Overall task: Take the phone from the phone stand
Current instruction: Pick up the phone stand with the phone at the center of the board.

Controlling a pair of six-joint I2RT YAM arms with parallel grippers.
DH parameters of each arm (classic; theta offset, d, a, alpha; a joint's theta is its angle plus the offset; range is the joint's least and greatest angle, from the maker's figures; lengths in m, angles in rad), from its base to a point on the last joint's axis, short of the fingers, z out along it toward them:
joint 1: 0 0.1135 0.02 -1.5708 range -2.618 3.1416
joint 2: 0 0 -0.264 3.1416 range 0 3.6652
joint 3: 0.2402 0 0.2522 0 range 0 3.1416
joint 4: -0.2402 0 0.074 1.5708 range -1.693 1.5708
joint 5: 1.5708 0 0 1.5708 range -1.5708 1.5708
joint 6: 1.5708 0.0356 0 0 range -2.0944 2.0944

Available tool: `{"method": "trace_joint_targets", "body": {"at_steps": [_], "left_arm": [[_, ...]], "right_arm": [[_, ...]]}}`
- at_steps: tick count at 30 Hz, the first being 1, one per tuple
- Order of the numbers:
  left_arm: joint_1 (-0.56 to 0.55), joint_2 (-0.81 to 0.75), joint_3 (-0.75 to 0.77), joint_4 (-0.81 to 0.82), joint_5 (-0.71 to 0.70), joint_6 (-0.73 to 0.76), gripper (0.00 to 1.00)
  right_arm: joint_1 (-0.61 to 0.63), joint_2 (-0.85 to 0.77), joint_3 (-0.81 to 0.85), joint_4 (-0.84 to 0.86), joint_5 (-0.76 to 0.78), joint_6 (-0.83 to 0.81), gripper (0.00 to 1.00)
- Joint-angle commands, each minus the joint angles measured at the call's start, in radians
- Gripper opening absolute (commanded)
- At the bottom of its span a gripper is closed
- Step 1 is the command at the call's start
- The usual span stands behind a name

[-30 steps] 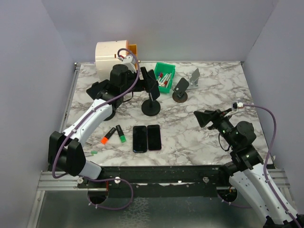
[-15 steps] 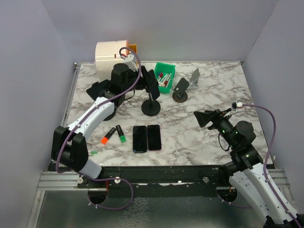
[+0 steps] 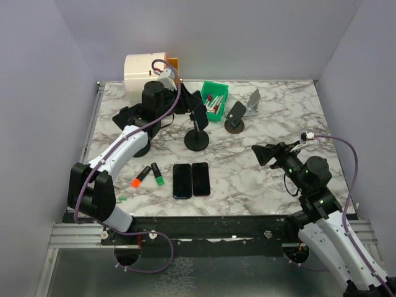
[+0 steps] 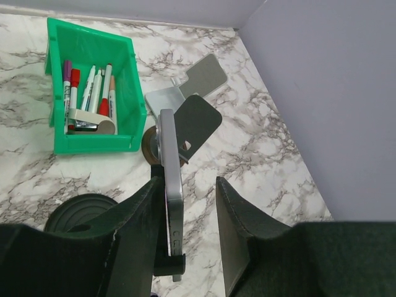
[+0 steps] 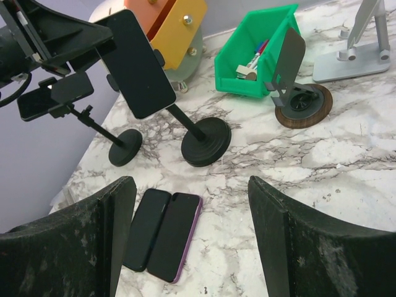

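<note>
A dark phone (image 5: 136,62) sits tilted in the clamp of a black phone stand (image 3: 197,140) with a round base. In the left wrist view I see the phone (image 4: 170,179) edge-on between my left gripper's (image 4: 189,182) fingers. The left finger lies against the phone and its clamp. The right finger (image 4: 232,223) is still a gap away from it, so the gripper is open around the phone. In the top view the left gripper (image 3: 192,104) is at the stand's head. My right gripper (image 3: 263,153) hovers open and holds nothing, right of the stand.
Two phones (image 3: 190,179) lie flat side by side near the front. Behind stand a green bin (image 3: 215,101) of markers, a wood-based stand (image 3: 235,116) and a silver stand (image 3: 253,101). Another black stand (image 5: 37,102) holds a phone at left. Two markers (image 3: 148,176) lie front left.
The left gripper's jaws have narrowed around the phone on the stand. The right arm has stayed where it was.
</note>
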Motion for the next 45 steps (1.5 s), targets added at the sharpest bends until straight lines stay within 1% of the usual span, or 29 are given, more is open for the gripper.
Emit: {"method": "trace_joint_targets", "body": {"at_steps": [1, 9, 12, 30, 37, 45], "left_arm": [[0.008, 0.027, -0.006, 0.026, 0.031, -0.017, 0.41], [0.007, 0.035, -0.011, 0.015, 0.020, -0.017, 0.39], [0.008, 0.033, -0.011, 0.013, 0.014, -0.012, 0.36], [0.006, 0.025, -0.005, 0.012, 0.010, -0.005, 0.15], [0.006, 0.014, 0.010, 0.011, 0.020, -0.003, 0.00], [0.006, -0.009, 0.024, 0.015, 0.029, -0.017, 0.00]], "right_arm": [[-0.004, 0.001, -0.010, -0.018, 0.010, -0.015, 0.77], [-0.004, 0.003, -0.015, -0.018, 0.014, -0.016, 0.77], [-0.004, 0.002, -0.016, -0.023, 0.016, -0.018, 0.77], [-0.004, -0.018, -0.019, -0.050, 0.026, -0.023, 0.77], [-0.004, -0.030, -0.012, -0.070, 0.033, -0.029, 0.77], [-0.004, -0.043, 0.001, -0.090, 0.041, -0.035, 0.77]]}}
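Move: The phone on the black stand is already between the left hand's open fingers, its middle roughly 3 cm to the right of the hand point, level with it fore and aft and 4 cm below. The stand's round base sits below it, 24 cm under the hand. The green tray lies some 21 cm ahead and 11 cm right, the small stand 8 cm ahead and 19 cm right, both about 20 cm lower. From the right hand the phone is about 16 cm ahead and 19 cm left, nearly level. The phone on the central stand gets pinched by its upper side edge: the left hand first sinks about 1.5 cm alongside it, barely tipping down, then holds its place while its half-open fingers close steadily, one pad on the front and one on the back, until they are nearly shut on it. ##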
